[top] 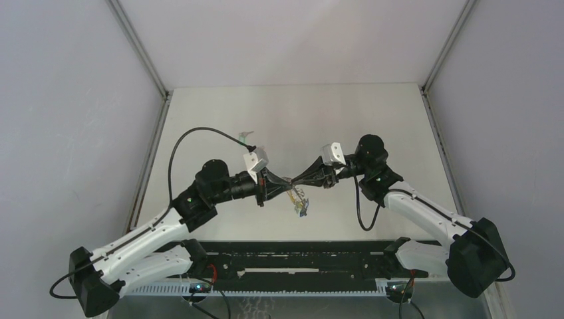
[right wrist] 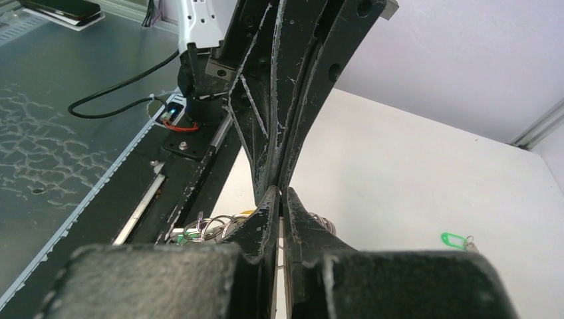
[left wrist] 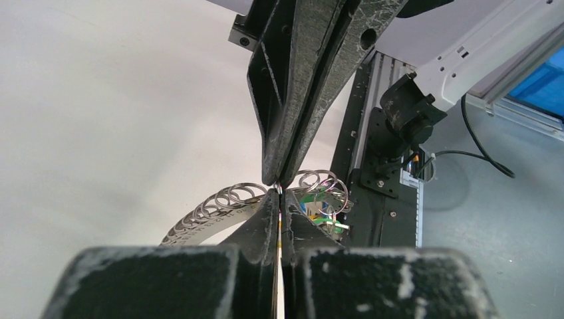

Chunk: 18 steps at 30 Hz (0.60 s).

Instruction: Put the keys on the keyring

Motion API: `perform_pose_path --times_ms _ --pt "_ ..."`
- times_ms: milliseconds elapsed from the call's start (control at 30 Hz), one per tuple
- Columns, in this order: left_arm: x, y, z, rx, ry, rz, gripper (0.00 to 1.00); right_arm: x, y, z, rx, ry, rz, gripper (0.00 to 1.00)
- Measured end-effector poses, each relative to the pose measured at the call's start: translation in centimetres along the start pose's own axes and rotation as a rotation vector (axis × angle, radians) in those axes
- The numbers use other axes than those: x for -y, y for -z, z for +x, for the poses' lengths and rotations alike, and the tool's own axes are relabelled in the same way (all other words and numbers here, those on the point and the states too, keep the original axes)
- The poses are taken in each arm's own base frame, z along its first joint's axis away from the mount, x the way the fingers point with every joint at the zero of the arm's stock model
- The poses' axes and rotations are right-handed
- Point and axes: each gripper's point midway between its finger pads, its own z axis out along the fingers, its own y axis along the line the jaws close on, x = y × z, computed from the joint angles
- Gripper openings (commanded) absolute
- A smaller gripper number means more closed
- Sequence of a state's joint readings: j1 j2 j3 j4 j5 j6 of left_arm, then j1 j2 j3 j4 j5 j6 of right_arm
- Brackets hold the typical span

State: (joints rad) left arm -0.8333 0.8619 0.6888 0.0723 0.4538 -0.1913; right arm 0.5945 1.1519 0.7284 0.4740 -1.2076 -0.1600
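Note:
Above the middle of the table, my left gripper (top: 286,182) (left wrist: 279,194) and right gripper (top: 296,179) (right wrist: 280,194) meet tip to tip. Both are shut on the keyring (top: 298,201), which hangs just below them. In the left wrist view it is a pale numbered strip carrying several silver rings (left wrist: 226,199), with more rings and green tags (left wrist: 324,199) on the other side. A thin piece of it sits pinched between each pair of fingers. One key with a green tag (top: 247,136) (right wrist: 455,239) lies alone on the table, behind the left arm. The other keys cannot be made out.
A black rail (top: 299,266) with cables runs along the near edge between the arm bases. Grey walls close in the white table (top: 299,119) at the back and on both sides.

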Motion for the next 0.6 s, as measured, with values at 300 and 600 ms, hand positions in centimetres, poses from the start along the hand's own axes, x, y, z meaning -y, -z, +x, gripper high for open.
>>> perform_pose_path --times_ms 300,600 --pt "-3.1 1.0 0.5 0.003 0.162 -0.233 0.00 1.6 0.7 0.3 -0.051 0.008 0.141 0.24" --pt "-7.1 2.8 2.6 0.011 0.542 -0.586 0.00 1.3 -0.5 -0.4 -0.092 0.078 0.234 0.30"
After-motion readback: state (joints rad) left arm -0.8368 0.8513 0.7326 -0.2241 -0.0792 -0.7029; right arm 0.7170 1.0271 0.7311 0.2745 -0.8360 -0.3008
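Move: The left fingers are shut on the keyring's wire, with the right fingertips still closed at the same spot. The keyring's hanging bulk lies some 5 cm below both hands and about 1 cm to their right. From either hand the loose yellow key is roughly 29 cm ahead, 14 cm left and 26 cm down. The green key is about 36 cm ahead and 19 cm left, equally low. Forward, left and down, about 8 cm in all and gathering speed, the left hand carries the pinched keyring away from the right fingertips towards the loose keys, swinging its own fingers counter-clockwise and tipping them down, some 45 degrees altogether. The right hand opens partway and comes free, easing about 2 cm forward, then partly back and slightly left, its wrist turning a little clockwise. ##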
